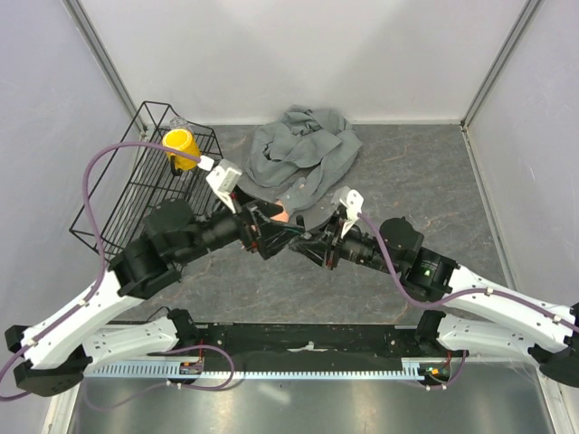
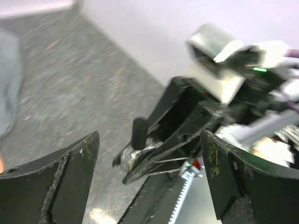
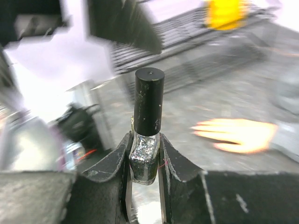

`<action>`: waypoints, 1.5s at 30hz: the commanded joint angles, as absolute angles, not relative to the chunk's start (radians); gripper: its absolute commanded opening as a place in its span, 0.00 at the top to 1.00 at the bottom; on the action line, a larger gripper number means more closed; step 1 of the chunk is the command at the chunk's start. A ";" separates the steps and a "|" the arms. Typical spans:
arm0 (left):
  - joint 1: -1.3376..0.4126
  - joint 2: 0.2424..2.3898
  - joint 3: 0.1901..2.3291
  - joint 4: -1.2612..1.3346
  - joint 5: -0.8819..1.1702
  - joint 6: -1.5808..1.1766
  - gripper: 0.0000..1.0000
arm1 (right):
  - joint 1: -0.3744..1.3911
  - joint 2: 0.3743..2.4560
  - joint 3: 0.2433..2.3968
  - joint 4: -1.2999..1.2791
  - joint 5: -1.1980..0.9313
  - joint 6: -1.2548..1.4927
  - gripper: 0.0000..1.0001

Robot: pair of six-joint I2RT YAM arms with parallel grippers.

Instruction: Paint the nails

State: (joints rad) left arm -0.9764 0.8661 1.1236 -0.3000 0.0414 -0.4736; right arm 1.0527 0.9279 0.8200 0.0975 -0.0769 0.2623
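A small nail polish bottle (image 3: 145,156) with glittery glass and a tall black cap (image 3: 148,100) stands upright in my right gripper (image 3: 145,161), which is shut on its body. To its right lies the peach mannequin hand (image 3: 238,135), blurred, fingers pointing left; its nails are too small to make out. From above, the hand (image 1: 282,215) peeks out between both wrists. My left gripper (image 2: 149,179) is open and holds nothing. It faces the bottle (image 2: 133,154) a short way off. In the top view my left gripper (image 1: 265,230) and right gripper (image 1: 306,242) nearly meet.
A crumpled grey shirt (image 1: 303,152) lies behind the hand, its sleeve running down to it. A black wire basket (image 1: 136,194) stands at the left with a yellow cup (image 1: 181,146) on its far rim. White walls close in the grey table.
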 commanded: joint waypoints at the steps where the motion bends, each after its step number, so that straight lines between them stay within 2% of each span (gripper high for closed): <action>1: -0.973 0.799 1.101 -0.215 0.251 -0.442 0.05 | 1.043 0.859 0.795 0.216 -0.420 0.313 1.00; 6: -0.969 0.755 1.020 -0.065 0.590 -0.410 0.05 | 1.039 0.828 0.785 0.300 -0.661 0.391 1.00; 19: -0.968 0.856 1.037 0.064 0.715 -0.491 0.16 | 1.039 0.841 0.785 0.334 -0.732 0.410 1.00; 22: -0.966 0.894 1.057 0.074 0.741 -0.500 0.23 | 1.040 0.850 0.799 0.318 -0.729 0.390 1.00; 25: -0.966 0.911 1.069 0.066 0.746 -0.492 0.44 | 1.039 0.854 0.814 0.275 -0.703 0.364 1.00; 28: -0.966 0.913 1.089 0.006 0.697 -0.430 0.75 | 1.039 0.850 0.841 0.186 -0.576 0.312 1.00; 29: -0.966 0.916 1.095 -0.029 0.636 -0.411 0.93 | 1.039 0.847 0.854 0.131 -0.501 0.284 1.00; 30: -0.966 0.916 1.100 -0.081 0.597 -0.393 0.97 | 1.039 0.856 0.870 0.097 -0.409 0.263 1.00; 35: -0.971 0.936 1.126 -0.182 0.260 -0.341 0.98 | 1.071 0.929 0.977 -0.075 -0.024 0.206 1.00; 36: -0.976 0.951 1.132 -0.201 0.208 -0.344 0.98 | 1.092 0.939 0.985 -0.084 0.179 0.199 1.00; 40: -1.054 1.038 1.202 -0.270 -0.107 -0.350 0.98 | 1.201 1.003 1.020 -0.106 0.572 0.236 1.00; 41: -1.093 1.063 1.224 -0.296 -0.250 -0.351 0.98 | 1.210 1.028 1.022 -0.101 0.613 0.242 1.00; 42: -1.106 1.113 1.265 -0.311 -0.297 -0.345 0.98 | 1.213 1.037 1.022 -0.092 0.638 0.245 1.00; 45: -1.111 1.161 1.308 -0.345 -0.315 -0.359 0.98 | 1.216 1.046 1.012 -0.055 0.641 0.235 1.00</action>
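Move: Just beyond the left fingertips is the black nail-polish cap, some 3 cm to the right, 1 cm ahead and 2 cm below; its glass bottle is about 1 cm ahead, 4 cm right and 6 cm below. The artificial hand lies on the table, roughly 17 cm ahead, 5 cm left and 33 cm below. The right hand still holds the glass, the cap about 4 cm above it and 1 cm left. Both hands first draw back about 10 cm, rising slightly, the left wide open and swivelling some 35 degrees clockwise while the right, keeping the bottle, swivels counter-clockwise; the left edges right and closes its fingertips on the cap. Gripping cap and glass, they then sweep forward some 12 cm, sinking slightly, the left turning counter-clockwise and the right clockwise to unscrew the cap. ##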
